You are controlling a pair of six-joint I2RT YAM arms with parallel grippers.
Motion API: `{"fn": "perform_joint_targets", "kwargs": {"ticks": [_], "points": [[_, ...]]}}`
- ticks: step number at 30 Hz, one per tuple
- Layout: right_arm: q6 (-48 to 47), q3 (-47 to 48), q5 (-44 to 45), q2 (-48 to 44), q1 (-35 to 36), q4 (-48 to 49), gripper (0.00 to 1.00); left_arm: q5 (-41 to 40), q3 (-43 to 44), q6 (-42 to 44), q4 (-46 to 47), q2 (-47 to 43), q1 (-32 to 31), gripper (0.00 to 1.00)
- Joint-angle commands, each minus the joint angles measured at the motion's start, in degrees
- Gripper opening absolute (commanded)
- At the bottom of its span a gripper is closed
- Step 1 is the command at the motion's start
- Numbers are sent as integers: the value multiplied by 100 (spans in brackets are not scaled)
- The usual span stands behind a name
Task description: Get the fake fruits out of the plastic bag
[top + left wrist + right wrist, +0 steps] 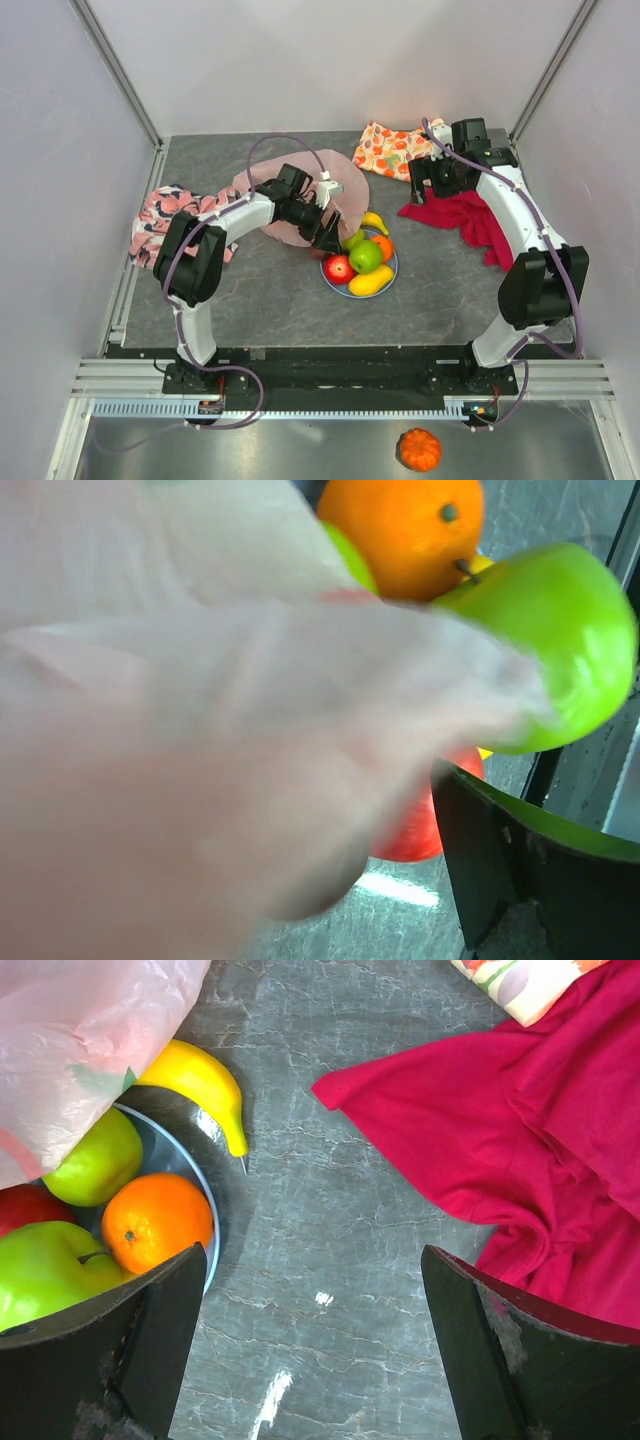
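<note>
The pink plastic bag lies crumpled at mid-table. My left gripper hovers at its near edge, right beside the plate. In the left wrist view the bag blurs over the left half and hides one finger. The other finger stands far out, so the gripper is open. Fake fruits sit on the blue plate: red apple, green apple, orange, pear and a yellow fruit. A banana lies just behind the plate. My right gripper is open and empty, raised at back right.
A red cloth lies under the right arm. A fruit-print orange cloth lies at the back. A pink-and-black patterned cloth lies at the left edge. An orange pumpkin sits below the table's front rail. Walls close in three sides.
</note>
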Motion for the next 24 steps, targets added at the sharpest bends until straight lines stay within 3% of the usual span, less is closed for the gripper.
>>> {"fn": "perform_joint_targets", "kwargs": {"ticks": [1,11,14,17,20,24], "points": [[-34,248,-124,23,42,116,97,290,71,-617,54,73,55,96],[1,283,-142,50,165,222,97,176,27,-1250,352,38,55,97],[-25,336,-133,58,209,213,97,-254,35,-1164,396,-216,63,98],[-61,432,-116,102,209,265,98,-616,455,-323,-182,-654,116,97],[-52,564,-124,225,200,380,98,261,1025,565,-1217,-1165,309,96],[88,757,-247,453,200,556,98,711,1889,1482,-3239,-1745,318,96]]}}
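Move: The dark red fruit sits just off the plate's left rim, roughly 3 cm back, 2 cm left and some 4 cm below the left hand's already open fingers. The red apple is about 5 cm back and 2 cm right of that hand, with the green apple some 3 cm back and 7 cm right. From the right hand, the dark red fruit lies around 10 cm back, 21 cm left and 14 cm lower. The dark red fruit is left free between the wide-open fingers as the left hand stays low beside the plate, its wrist easing round less than 10 degrees. That hand then lifts fast, about 8 cm up, drifting a little left and coming out from under the bag flap over its forward finger. The open right hand eases left, then forward, some 3 cm in all, above bare table. ##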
